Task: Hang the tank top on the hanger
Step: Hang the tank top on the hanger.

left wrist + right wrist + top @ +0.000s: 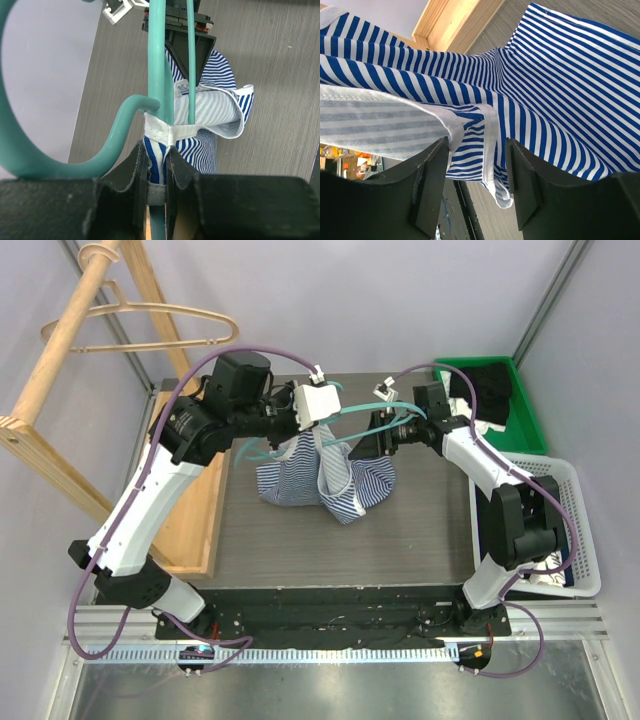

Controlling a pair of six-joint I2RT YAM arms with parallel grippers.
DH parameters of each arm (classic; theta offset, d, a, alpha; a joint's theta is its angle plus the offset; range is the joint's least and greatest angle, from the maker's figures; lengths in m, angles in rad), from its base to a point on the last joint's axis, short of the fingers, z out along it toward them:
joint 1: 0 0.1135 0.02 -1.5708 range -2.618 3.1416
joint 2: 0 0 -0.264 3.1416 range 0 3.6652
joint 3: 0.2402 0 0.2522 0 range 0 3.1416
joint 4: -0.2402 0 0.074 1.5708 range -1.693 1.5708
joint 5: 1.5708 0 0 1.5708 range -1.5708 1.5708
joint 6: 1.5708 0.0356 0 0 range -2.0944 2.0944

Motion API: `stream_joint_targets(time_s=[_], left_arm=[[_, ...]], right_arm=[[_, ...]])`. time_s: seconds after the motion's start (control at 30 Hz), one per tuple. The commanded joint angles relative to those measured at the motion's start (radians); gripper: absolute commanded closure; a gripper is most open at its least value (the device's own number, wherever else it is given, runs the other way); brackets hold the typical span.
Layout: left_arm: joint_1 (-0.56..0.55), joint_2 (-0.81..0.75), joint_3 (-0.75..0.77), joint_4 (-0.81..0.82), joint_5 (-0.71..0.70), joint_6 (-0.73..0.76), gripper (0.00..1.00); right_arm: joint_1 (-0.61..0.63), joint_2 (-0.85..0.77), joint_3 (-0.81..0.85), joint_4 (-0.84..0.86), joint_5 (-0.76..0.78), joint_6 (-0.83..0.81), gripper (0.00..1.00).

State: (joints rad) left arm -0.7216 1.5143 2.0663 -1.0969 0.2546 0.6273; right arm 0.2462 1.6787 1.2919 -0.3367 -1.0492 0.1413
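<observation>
The tank top [322, 478], navy-and-white striped with white trim, hangs bunched above the grey table [420, 540]. My left gripper [156, 150] is shut on the teal hanger [156, 60] together with a strap of the tank top [215, 105]; in the top view the left gripper [292, 432] holds both up at the garment's top. The hanger's hook [35, 155] curls to the left. My right gripper [477, 145] is open, its jaws on either side of a white-trimmed hem of the tank top [555, 85], with a gap still showing. It reaches in from the right [373, 437].
A tan wooden hanger [150, 325] hangs on a wooden rack [60, 350] at the back left. A wooden frame [195, 525] lines the table's left side. A green bin [525, 390] with a black garment and a white basket [570, 530] stand on the right.
</observation>
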Motion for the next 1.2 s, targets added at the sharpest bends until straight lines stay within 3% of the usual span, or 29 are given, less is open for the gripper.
stream_joint_targets(time_s=[0.0,0.77,1.0,1.17], left_arm=[[0.004,-0.008,0.037,0.06,0.014,-0.02,1.0],[0.002,-0.008,0.018,0.06,0.018,-0.021,1.0],[0.002,-0.006,0.017,0.058,0.02,-0.021,1.0],[0.002,-0.016,0.0,0.055,0.009,-0.015,1.0]], right_arm=[[0.019,-0.013,0.029,0.005,-0.006,-0.023,0.45],[0.022,-0.043,0.038,0.042,-0.081,0.021,0.51],[0.024,-0.028,0.041,0.044,-0.022,0.021,0.9],[0.016,-0.034,0.049,0.008,0.046,-0.022,0.99]])
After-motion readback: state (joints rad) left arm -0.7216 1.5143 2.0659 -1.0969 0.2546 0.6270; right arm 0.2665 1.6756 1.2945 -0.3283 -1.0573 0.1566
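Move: The free strap's white-trimmed edge hangs almost between the right hand's open pads, about 1 cm back and 1 cm to the left, at their own height. From that hand the hanger's free end is some 10 cm right, 4 cm back and 17 cm above; the tank top's slack body lies about 5 cm left, 5 cm back and 15 cm below. From the left hand the strap edge is roughly 5 cm ahead, 8 cm right and 19 cm down. Easing about 1 cm back and 1 cm left to the free strap, then rising slightly, the right hand lines its half-open fingers up with the white trim, and near the end shuts them and pinches the strap edge between the tips. The left hand stays still, keeping its grip on the hanger with the other strap over it. ##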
